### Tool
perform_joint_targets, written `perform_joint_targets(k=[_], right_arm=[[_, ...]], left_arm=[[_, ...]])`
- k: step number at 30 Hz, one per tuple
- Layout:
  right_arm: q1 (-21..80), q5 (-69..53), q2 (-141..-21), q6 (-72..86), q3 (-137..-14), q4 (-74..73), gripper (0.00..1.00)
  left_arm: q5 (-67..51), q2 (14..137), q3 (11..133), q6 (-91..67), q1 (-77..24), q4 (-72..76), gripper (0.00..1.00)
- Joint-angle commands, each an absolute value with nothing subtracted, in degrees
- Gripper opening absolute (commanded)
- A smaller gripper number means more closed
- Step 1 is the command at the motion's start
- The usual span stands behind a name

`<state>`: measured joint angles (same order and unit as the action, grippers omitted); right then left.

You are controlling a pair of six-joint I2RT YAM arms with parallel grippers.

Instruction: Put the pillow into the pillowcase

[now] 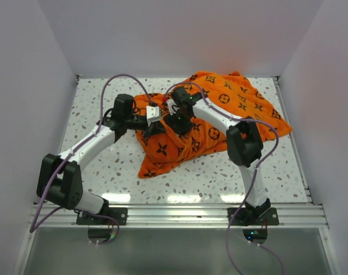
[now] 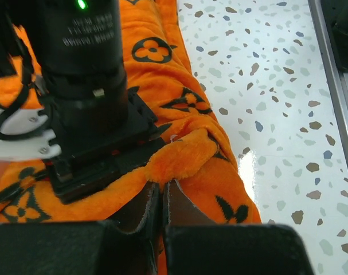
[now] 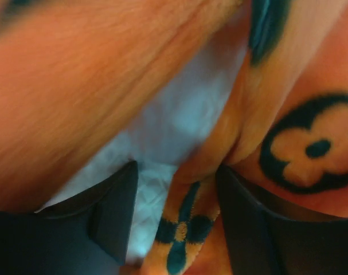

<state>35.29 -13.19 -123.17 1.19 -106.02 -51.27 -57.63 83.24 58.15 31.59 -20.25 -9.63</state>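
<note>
The orange pillowcase with dark motifs lies crumpled across the middle and back right of the table. My left gripper is at its left end. In the left wrist view this gripper is shut on a raised fold of the pillowcase. My right gripper points down into the fabric just beside it. Its jaws stand open, with a flap of the pillowcase and the white textured pillow between them. The pillow shows only in that gap between orange folds and is hidden in the top view.
The right arm's black wrist with a green light sits close in front of the left gripper. The speckled white table is walled at the back and sides. A metal rail runs along the near edge.
</note>
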Motion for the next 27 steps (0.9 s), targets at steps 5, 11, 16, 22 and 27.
perform_joint_targets(k=[5,11,16,22,27], right_arm=[[34.72,-10.45,-119.02,0.26,-108.09,-51.06,0.11],[34.63,-17.84,-112.33,-3.34,-110.92,-53.35,0.16],[33.49,-18.18,-112.67,-3.52,-110.30,-54.40,0.06],[31.91,-27.06,-107.33,3.91,-110.14,-46.63,0.00],[31.11,-33.11,-102.04,12.37,-106.34,-36.48,0.00]], left_arm=[[-56.95,83.32,57.92,18.14,-17.94,1.11,0.00],[-58.88,84.02,58.54,1.88,-14.50,7.73,0.00],[-58.62,82.44,57.74,2.46,-14.24,8.18,0.00],[-57.66,83.75,57.13,-11.81,-14.06,18.94,0.00],[-53.19,93.93,50.72,-45.77,-19.31,48.14,0.00]])
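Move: The right hand hovers open just above a fold of the pillowcase, which lies some 2 cm below it and between its fingertips. The bulk of the pillow in the case is about 4 cm back, 5 cm left and 4 cm down; the rim held by the left hand is roughly 5 cm back, 7 cm left and 11 cm up. From the left hand, the fold is about 5 cm ahead, 7 cm right and 13 cm below. After a slight dip, the right fingers shut on the pillowcase fold and pinch it, then the hand pulls it almost straight up, about 14 cm, its tips swinging some 20 degrees towards the left. The left hand keeps its pinch on the rim, drawing it about 4 cm forward and 4 cm up while its fingertips swing upward and forward. ##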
